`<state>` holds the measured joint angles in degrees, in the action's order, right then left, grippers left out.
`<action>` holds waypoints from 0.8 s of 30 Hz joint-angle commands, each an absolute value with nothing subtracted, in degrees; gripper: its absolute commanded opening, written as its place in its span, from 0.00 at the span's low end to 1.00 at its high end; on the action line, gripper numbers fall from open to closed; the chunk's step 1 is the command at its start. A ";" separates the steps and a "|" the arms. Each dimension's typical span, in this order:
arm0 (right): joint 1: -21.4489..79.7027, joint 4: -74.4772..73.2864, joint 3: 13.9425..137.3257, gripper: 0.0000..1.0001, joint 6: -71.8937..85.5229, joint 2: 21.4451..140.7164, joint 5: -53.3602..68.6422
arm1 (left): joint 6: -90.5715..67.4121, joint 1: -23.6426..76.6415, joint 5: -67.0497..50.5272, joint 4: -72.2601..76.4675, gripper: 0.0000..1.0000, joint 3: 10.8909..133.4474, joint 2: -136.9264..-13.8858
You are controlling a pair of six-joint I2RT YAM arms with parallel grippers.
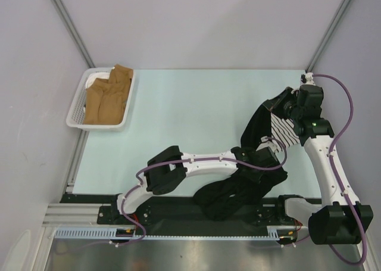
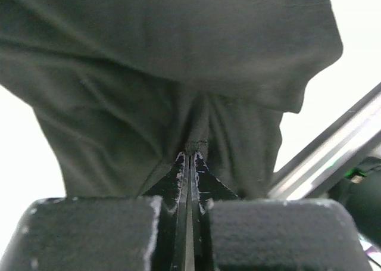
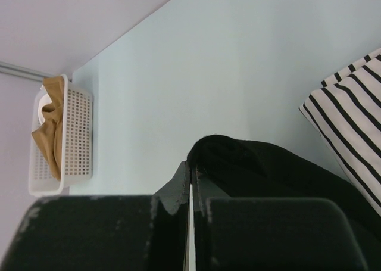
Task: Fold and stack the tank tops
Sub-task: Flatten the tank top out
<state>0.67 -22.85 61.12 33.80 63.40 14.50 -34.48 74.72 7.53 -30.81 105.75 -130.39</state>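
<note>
The plain black tank top (image 1: 253, 158) hangs stretched between my two grippers, from the far right down to the near middle, where it bunches (image 1: 226, 196). My left gripper (image 1: 260, 161) is shut on a pinch of its cloth; in the left wrist view the black cloth (image 2: 166, 86) fills the frame above the closed gripper (image 2: 191, 158). My right gripper (image 1: 292, 104) is shut on its edge (image 3: 262, 164), as the right wrist view shows at the gripper (image 3: 191, 167). The white black-striped tank top (image 1: 281, 129) lies on the table under the right arm and shows in the right wrist view (image 3: 351, 128).
A white perforated basket (image 1: 76, 107) with tan folded cloth (image 1: 107, 95) stands at the far left; it also shows in the right wrist view (image 3: 77, 134). The pale green table top (image 1: 190, 116) lies between it and the arms. A black rail (image 1: 178, 214) runs along the near edge.
</note>
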 commanded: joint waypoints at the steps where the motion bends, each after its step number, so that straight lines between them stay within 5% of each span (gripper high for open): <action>1: 0.44 -21.10 61.79 0.00 33.13 62.84 15.38 | -34.11 73.31 11.86 -34.36 0.00 105.57 -124.56; 13: -0.44 -14.95 65.82 0.00 39.80 65.82 18.89 | -24.09 44.52 7.22 -28.65 0.00 73.58 -78.60; 19: 1.76 -8.44 73.99 0.00 42.18 70.83 25.83 | -19.77 24.74 1.23 -29.61 0.00 76.19 -67.17; 24: 2.02 -8.27 82.00 0.00 42.89 70.32 30.92 | -18.82 20.30 -3.43 -34.09 0.00 84.80 -63.02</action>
<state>1.72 -13.47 76.71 41.56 72.99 25.39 -22.24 20.47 1.02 -32.40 78.70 -66.22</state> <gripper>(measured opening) 0.011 0.009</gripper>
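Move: The left hand, low near the table's front edge and already shut on the black tank top, has the basket on the side it is heading for, about 63 cm to its left and 29 cm ahead. The garment's bulk is bunched some 9 cm left and 7 cm behind it; the folded striped tank top lies 17 cm ahead and 9 cm right. From the raised right hand, still pinching another corner, that bulk lies 27 cm back, 5 cm left and 25 cm below. With its pinch kept shut, the left hand sweeps the black tank top's corner some 40 cm to its left and about 30 cm up, also going forward, out towards the basket side and away from the striped tank top, while its fingers swing from pointing down to a more level pose and the wrist turns counter-clockwise. The right hand keeps its corner pinched, nearly still at first, then rises about 10 cm with a small shift forward and left, its fingers tipping up, so the cloth is drawn out between the two hands. ##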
